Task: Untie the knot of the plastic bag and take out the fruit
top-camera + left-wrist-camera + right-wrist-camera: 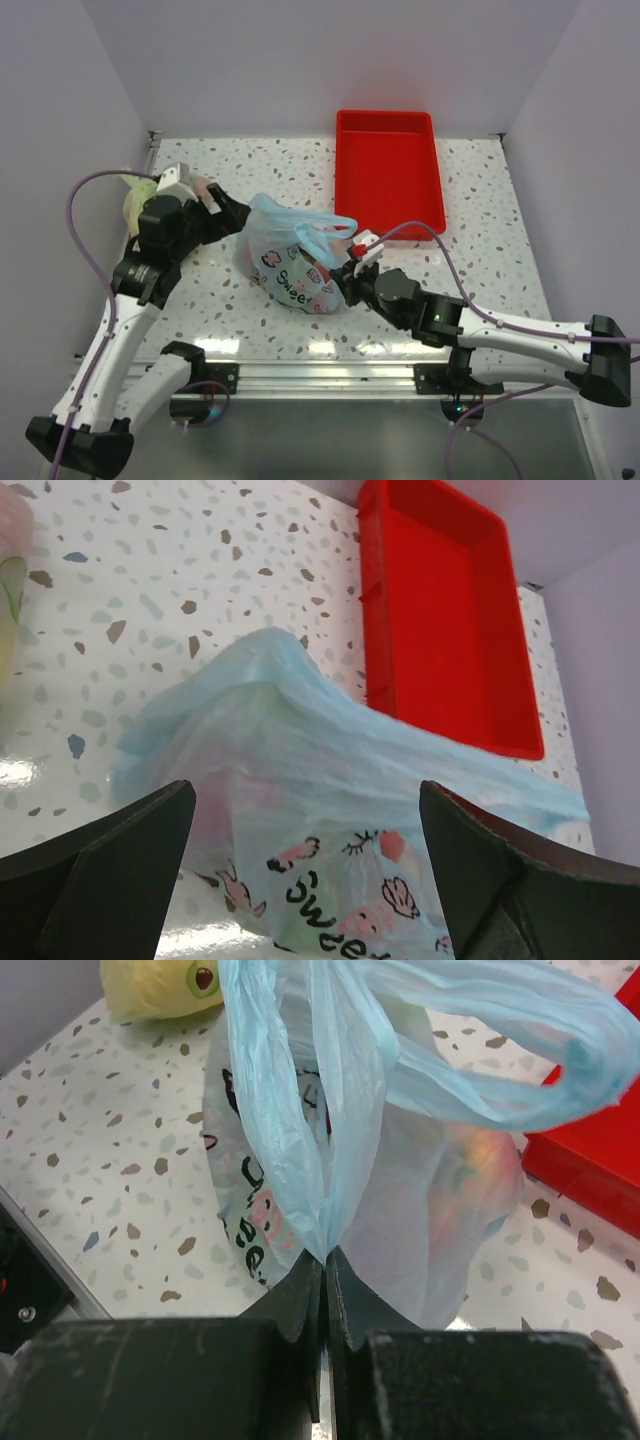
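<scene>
The light blue plastic bag [285, 258] with the cartoon face and black lettering sits mid-table. My right gripper [325, 1256] is shut on a gathered strip of its blue film, just below a handle loop [480, 1040] that arches to the right. Orange-red fruit [478, 1165] shows dimly through the bag's wall. My left gripper [306, 790] is open, its dark fingers [110, 865] standing either side of the bag's [300, 770] left end without touching it. In the top view it [228, 212] hovers at the bag's upper left. The knot does not show in any view.
A red tray [390, 170] stands behind and to the right of the bag, close to the right gripper [348, 272]. A yellow-green bag [135, 195] lies at the table's left edge behind the left arm. White walls enclose the speckled table.
</scene>
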Available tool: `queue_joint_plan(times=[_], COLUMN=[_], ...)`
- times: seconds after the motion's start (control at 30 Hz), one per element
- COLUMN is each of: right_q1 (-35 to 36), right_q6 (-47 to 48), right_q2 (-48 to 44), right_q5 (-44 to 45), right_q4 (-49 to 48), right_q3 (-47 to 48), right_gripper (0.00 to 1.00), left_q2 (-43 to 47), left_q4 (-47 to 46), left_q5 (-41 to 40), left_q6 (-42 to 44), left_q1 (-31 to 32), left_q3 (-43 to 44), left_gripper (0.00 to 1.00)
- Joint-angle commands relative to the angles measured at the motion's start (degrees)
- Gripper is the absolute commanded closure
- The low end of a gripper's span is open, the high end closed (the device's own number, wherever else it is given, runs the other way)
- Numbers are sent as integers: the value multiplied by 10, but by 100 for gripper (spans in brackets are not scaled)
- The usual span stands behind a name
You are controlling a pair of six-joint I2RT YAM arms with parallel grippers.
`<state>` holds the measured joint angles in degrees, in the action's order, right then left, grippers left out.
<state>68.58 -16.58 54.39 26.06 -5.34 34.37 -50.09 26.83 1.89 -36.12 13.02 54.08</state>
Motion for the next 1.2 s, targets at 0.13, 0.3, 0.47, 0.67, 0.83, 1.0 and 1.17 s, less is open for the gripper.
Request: queue_joint_plan(times=[0.13, 0.3, 0.47, 0.67, 0.83, 1.0, 1.17], right_q1=[0, 0, 0, 0, 0, 0, 0], right_q6=[41, 33, 21, 2, -13, -28, -38], right_q2=[57, 75, 75, 73, 67, 52, 36], right_q5=[26, 20, 8, 1, -9, -15, -9], right_q4=[-32, -27, -18, -24, -27, -22, -19], right_q3=[97, 112, 112, 108, 103, 90, 78], right_gripper=[100, 100, 100, 100, 100, 100, 100], left_q2=[57, 24, -48, -121, -137, -156, -211], left_q4=[48, -11, -44, -87, -142, -208, -209], left_q5=[-45, -127, -265, -364, -440, -484, -472], left_q6=[-38, -40, -19, -21, -40, -39, -43], left_q1=[146, 249, 331, 382, 383, 381, 374], left_q3=[-46, -80, -59, -53, -85, -103, -86], left_gripper=[0, 0, 0, 0, 0, 2, 3])
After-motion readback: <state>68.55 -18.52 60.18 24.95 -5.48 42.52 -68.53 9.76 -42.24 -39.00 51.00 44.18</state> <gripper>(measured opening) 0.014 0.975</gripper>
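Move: The blue plastic bag I'm about to take with my left hand lies about 11 cm to its right, roughly level with it fore and aft, and some 17 cm below. The red box is about 30 cm ahead and 37 cm right of that hand, the yellow fruit bag some 9 cm ahead and 21 cm left. From my right hand, already pinching the blue handles, the blue bag's body lies about 11 cm ahead, 12 cm left and 12 cm below. I swing my wide-open left hand right and down to the blue bag, about 10 cm each way, drawing back some 6 cm on the way and then reaching forward again, rolling its left side up about 20 degrees. Its fingers end open astride the printed film, one tip beside the orange fruit. My right hand keeps its pinch on the handles and lifts them about 3 cm, easing left as well. ##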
